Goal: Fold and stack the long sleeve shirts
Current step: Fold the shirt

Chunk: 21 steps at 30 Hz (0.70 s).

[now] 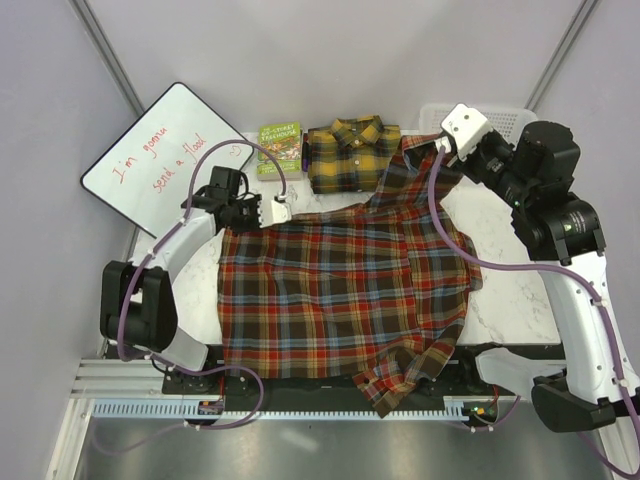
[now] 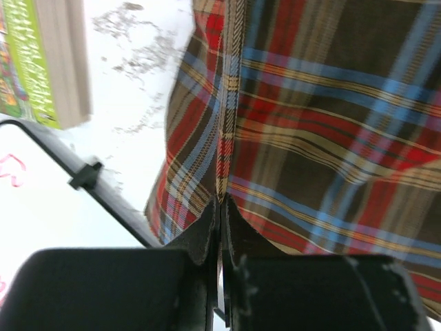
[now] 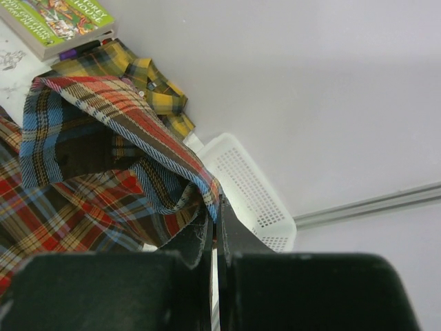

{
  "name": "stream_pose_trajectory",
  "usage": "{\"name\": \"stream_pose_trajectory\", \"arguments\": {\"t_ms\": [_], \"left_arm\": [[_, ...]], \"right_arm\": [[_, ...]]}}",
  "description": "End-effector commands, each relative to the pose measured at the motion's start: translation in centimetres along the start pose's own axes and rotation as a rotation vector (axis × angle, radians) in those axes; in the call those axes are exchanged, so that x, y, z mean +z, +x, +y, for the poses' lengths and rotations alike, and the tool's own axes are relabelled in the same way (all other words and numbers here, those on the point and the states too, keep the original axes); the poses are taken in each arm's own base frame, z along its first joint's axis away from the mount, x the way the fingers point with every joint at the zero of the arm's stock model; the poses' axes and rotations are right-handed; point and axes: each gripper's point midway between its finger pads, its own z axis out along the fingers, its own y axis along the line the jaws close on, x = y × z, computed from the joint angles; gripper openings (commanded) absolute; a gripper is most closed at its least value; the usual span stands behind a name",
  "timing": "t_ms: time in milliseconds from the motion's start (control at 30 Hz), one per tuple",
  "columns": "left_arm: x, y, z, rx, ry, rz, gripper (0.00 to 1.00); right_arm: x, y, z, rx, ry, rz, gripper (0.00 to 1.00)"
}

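Note:
The red-brown plaid long sleeve shirt (image 1: 340, 290) lies spread over the white table, one sleeve hanging off the near edge. My left gripper (image 1: 285, 212) is shut on its far left edge; the wrist view shows a hem seam of this shirt (image 2: 310, 103) pinched between the fingertips of that gripper (image 2: 222, 201). My right gripper (image 1: 440, 146) is shut on the far right corner and holds it raised, the cloth (image 3: 89, 138) draping from the gripper (image 3: 215, 200). The yellow and black shirt (image 1: 350, 155) lies folded at the back, and that shirt (image 3: 148, 86) also shows past the raised cloth.
A small green book (image 1: 280, 150) sits left of the yellow shirt. A whiteboard (image 1: 165, 155) with red writing leans at the back left. A white perforated basket (image 1: 480, 110) stands at the back right, behind my right gripper. Grey walls close in the table.

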Motion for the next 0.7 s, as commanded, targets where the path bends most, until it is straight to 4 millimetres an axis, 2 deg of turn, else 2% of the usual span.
{"name": "stream_pose_trajectory", "arguments": {"t_ms": [0,200,433,533,667], "left_arm": [[-1.5,-0.1,-2.8,-0.063,0.056,0.021,0.03],[-1.1,-0.5,-5.3,-0.107,0.129,0.035,0.07],[1.0,0.1,-8.1,-0.163,0.223,0.071,0.13],[1.5,0.3,-9.1,-0.185,0.264,0.073,0.21],[0.1,-1.1,-10.4,-0.205,0.322,0.018,0.29]], "right_arm": [[-2.0,-0.2,0.8,-0.011,-0.02,-0.011,0.0],[-3.9,0.5,2.1,-0.018,-0.049,0.002,0.0],[-5.5,1.0,3.7,-0.001,-0.096,0.008,0.01],[-6.0,1.4,5.4,0.024,-0.164,0.008,0.03],[-7.1,2.5,8.4,0.054,-0.275,0.024,0.03]]}}
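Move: Both hands already hold the shirt. The shirt cloth where the left hand will lay its edge is about 7 cm back and 8 cm below it; the book is some 20 cm ahead, 4 cm right, 6 cm below. The right hand is high: the spread shirt's right half is roughly 11 cm back, 9 cm left and 41 cm below, the white basket 25 cm ahead and 7 cm right, the yellow shirt 22 cm ahead and 25 cm left, both around 40 cm below. Both hands draw the shirt about 7 cm back and down, left fingers starting to open, right still pinching. ##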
